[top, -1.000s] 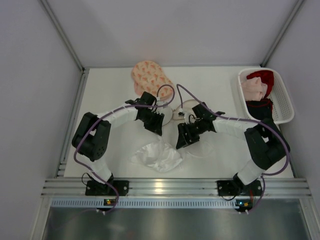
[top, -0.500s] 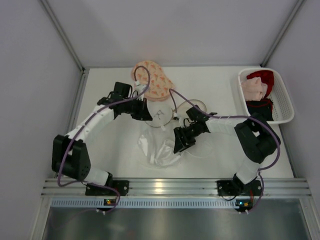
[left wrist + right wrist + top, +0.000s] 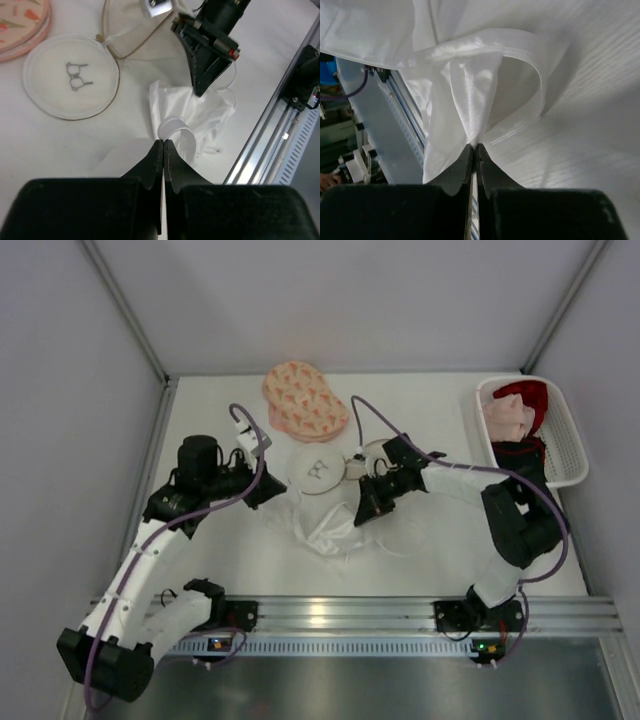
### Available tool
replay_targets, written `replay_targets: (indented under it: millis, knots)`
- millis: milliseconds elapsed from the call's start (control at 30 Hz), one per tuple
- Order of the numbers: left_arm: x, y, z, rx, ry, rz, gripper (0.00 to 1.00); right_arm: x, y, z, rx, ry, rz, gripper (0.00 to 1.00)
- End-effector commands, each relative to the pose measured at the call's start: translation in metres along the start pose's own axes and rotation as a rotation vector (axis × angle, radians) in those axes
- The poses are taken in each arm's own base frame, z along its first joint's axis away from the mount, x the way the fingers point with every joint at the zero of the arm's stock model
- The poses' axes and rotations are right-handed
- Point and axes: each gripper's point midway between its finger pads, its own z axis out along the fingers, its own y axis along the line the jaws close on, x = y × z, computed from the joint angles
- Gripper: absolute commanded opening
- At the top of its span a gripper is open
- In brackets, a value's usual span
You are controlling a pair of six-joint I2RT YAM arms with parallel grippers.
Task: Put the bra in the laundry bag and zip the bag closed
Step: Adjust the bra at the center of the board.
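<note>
The bra, white and satiny, lies crumpled on the table between my two grippers. My left gripper is shut on its left edge; in the left wrist view the jaws pinch a white strap loop. My right gripper is shut on the right side, with a fold of satin pinched at the tips. The laundry bag, a round white mesh case with a small bra icon, lies just behind the bra. Its other mesh half lies open beside it.
A pink patterned round case lies at the back of the table. A white basket holding red and pink garments stands at the right edge. The metal rail runs along the near edge.
Both grippers have shut on the bra. My left arm swung out left and back toward the near side, and the bra shifted toward the laundry bag.
</note>
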Motion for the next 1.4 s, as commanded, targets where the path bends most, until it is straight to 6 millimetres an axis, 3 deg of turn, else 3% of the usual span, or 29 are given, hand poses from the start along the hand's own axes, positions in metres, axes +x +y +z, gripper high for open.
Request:
replay_targets:
  millis: [0,100,233,333,367,433,467,533,567,600,667,700,767,833,900,1000,1133,1233,1367]
  knots:
    - [-0.006,0.009,-0.014,-0.069,-0.061,0.144,0.0,-0.025,0.011,-0.046,0.009,-0.157,-0.06,0.0]
    - [0.013,0.007,-0.02,-0.076,-0.042,0.205,0.0,-0.018,0.005,-0.063,0.06,-0.213,-0.052,0.0]
    - [0.041,0.012,-0.022,-0.082,0.024,0.268,0.0,0.011,-0.004,-0.059,0.093,-0.196,-0.019,0.0]
    - [0.073,0.011,-0.023,-0.014,0.14,0.367,0.0,0.022,-0.006,-0.056,0.11,-0.179,-0.034,0.0]
    - [0.098,0.004,-0.029,0.061,0.233,0.434,0.04,0.024,-0.005,-0.055,0.109,-0.176,-0.036,0.0]
    - [0.121,-0.012,-0.039,0.19,0.299,0.526,0.09,0.026,-0.004,-0.054,0.108,-0.163,-0.041,0.0]
    - [0.13,-0.014,-0.043,0.244,0.317,0.651,0.11,0.027,-0.005,-0.054,0.109,-0.16,-0.044,0.0]
    - [0.152,-0.022,-0.055,0.288,0.369,0.673,0.12,0.03,-0.008,-0.053,0.122,-0.146,-0.046,0.0]
    - [0.154,-0.024,-0.059,0.308,0.354,0.783,0.13,0.032,-0.009,-0.053,0.125,-0.139,-0.048,0.0]
    - [0.168,-0.031,-0.068,0.352,0.389,0.807,0.15,0.034,-0.009,-0.053,0.125,-0.131,-0.045,0.0]
    - [0.184,-0.028,-0.077,0.389,0.427,0.969,0.32,0.034,-0.011,-0.054,0.134,-0.132,-0.059,0.0]
    - [0.188,-0.025,-0.079,0.388,0.445,0.994,0.35,0.035,-0.01,-0.055,0.138,-0.133,-0.066,0.0]
    - [0.188,-0.019,-0.082,0.363,0.471,1.028,0.46,0.039,-0.012,-0.057,0.149,-0.125,-0.077,0.0]
    - [0.179,-0.017,-0.079,0.353,0.473,0.982,0.5,0.044,-0.014,-0.058,0.164,-0.12,-0.09,0.0]
    - [0.156,-0.019,-0.075,0.301,0.44,0.85,0.54,0.044,-0.013,-0.06,0.17,-0.129,-0.098,0.0]
    - [0.125,-0.008,-0.053,0.259,0.417,0.654,0.59,0.044,-0.014,-0.059,0.169,-0.134,-0.089,0.0]
    - [0.12,0.008,-0.016,0.317,0.488,0.354,0.66,0.042,-0.015,-0.055,0.163,-0.127,-0.08,0.0]
    - [0.124,0.03,0.01,0.308,0.552,0.228,0.64,0.04,-0.016,-0.055,0.169,-0.123,-0.084,0.0]
    - [0.127,0.056,0.034,0.257,0.59,0.184,0.64,0.039,-0.017,-0.056,0.177,-0.138,-0.087,0.0]
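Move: The left hand holds a white strap of the bra high up; the middle of the bra lies some 15 cm to its right, 2 cm nearer the base and about 19 cm below. From the right hand, which is pinching the cloth low over the table, it is around 6 cm left, 2 cm back and 4 cm down. The laundry bag's round lid is about 18 cm ahead and 9 cm right of the left hand, on the table. Swinging back about 12 cm, leftward and down, the left hand opens and lets go of the strap, its fingers turning some 50 degrees to point down; it then comes forward and down over the left part of the bra, fingers wide. The shut right hand keeps its pinch, lifting forward and right, then settling lower and back, about 7 cm farther right. ##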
